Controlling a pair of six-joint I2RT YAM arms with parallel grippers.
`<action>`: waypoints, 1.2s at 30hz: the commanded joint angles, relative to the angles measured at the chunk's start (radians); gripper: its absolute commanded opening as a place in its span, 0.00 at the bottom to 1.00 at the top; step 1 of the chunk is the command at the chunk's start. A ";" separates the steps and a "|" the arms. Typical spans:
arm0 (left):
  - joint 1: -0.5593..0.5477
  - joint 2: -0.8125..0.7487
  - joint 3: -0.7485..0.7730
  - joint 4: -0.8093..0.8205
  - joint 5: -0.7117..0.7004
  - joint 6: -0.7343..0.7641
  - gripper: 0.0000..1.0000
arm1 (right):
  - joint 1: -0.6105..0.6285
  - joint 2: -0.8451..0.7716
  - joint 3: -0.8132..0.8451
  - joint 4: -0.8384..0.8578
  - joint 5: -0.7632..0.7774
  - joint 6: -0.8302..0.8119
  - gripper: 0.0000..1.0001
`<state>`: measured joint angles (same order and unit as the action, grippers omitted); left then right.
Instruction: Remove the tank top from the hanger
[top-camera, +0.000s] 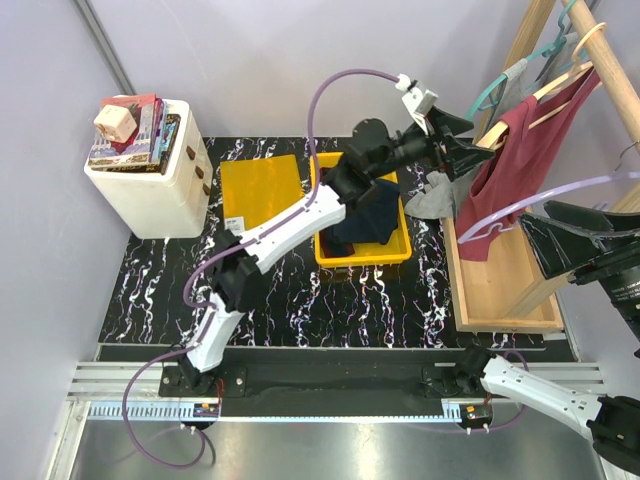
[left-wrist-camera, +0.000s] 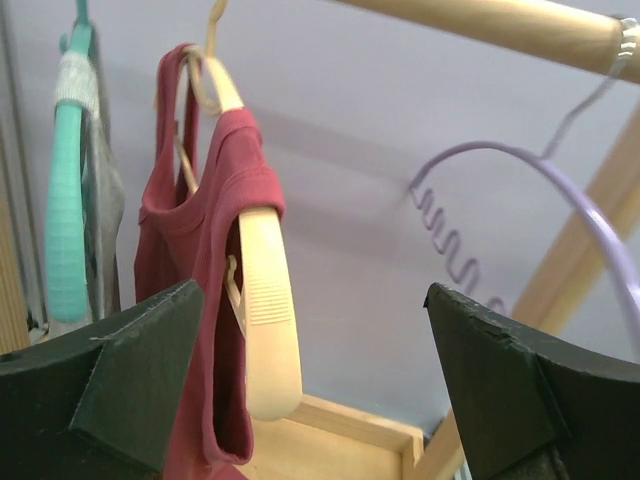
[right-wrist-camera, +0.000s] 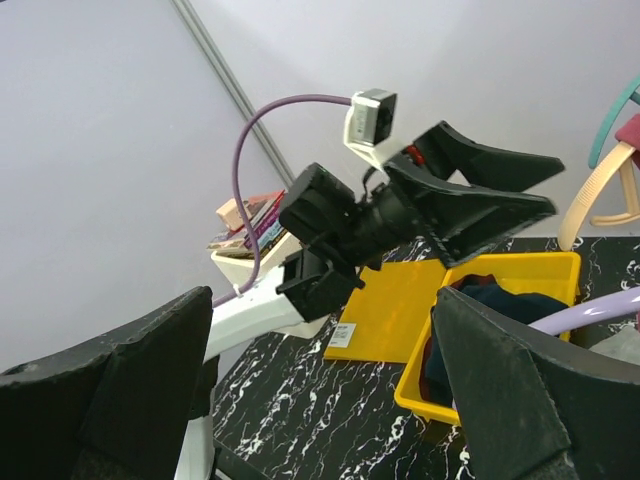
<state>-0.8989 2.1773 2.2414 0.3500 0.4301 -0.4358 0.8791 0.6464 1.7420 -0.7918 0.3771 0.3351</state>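
Note:
A maroon tank top (top-camera: 520, 150) hangs on a pale wooden hanger (top-camera: 560, 80) from the wooden rail at the right. In the left wrist view the tank top (left-wrist-camera: 190, 250) still has its strap over the hanger's near arm, and the bare end of the hanger (left-wrist-camera: 265, 330) pokes out below it. My left gripper (top-camera: 478, 140) is open right beside that hanger end, with the end standing between its fingers (left-wrist-camera: 310, 400) but untouched. My right gripper (top-camera: 537, 232) is open and empty below the garment, facing left (right-wrist-camera: 320, 390).
A teal hanger (left-wrist-camera: 65, 220) with a grey garment hangs beside the tank top. The wooden rack base (top-camera: 500, 290) stands at the right. A yellow bin (top-camera: 385, 250) holds dark clothes, next to its lid (top-camera: 260, 190). A white box (top-camera: 150, 185) carries books. A purple hanger (top-camera: 560, 190) arcs across the garment.

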 joint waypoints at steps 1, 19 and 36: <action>-0.023 0.041 0.060 0.069 -0.228 0.031 0.95 | 0.003 -0.001 0.001 -0.001 -0.033 0.022 1.00; -0.084 0.223 0.204 0.147 -0.338 0.019 0.41 | 0.001 -0.030 -0.022 0.003 -0.032 0.030 1.00; -0.123 0.118 0.254 0.101 -0.312 -0.018 0.00 | 0.003 -0.064 -0.021 -0.003 -0.029 0.035 1.00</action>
<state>-1.0134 2.4100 2.4351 0.4049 0.0990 -0.4221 0.8791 0.5865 1.7145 -0.8032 0.3534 0.3637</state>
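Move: The near end of the wooden hanger, with the maroon tank top on it, is about 7 cm to the left gripper's right, 2 cm ahead and 4 cm lower. The tank top hangs some 14 cm right, 3 cm ahead and 13 cm below this gripper; the teal hanger's end is roughly 8 cm beyond the wooden one; the lilac hanger's near end is some 18 cm straight back. From the right gripper, the wooden end is about 22 cm ahead, 4 cm left and 10 cm lower. Bring the left gripper about 6 cm to the right and some 5 cm down onto the wooden hanger's near end, swinging forward first and then easing partway back, while turning it about 10 degrees counter-clockwise. Close the wide-open fingers on the way and pinch the bare wood just below the tank top's strap, finishing with a small rise. ##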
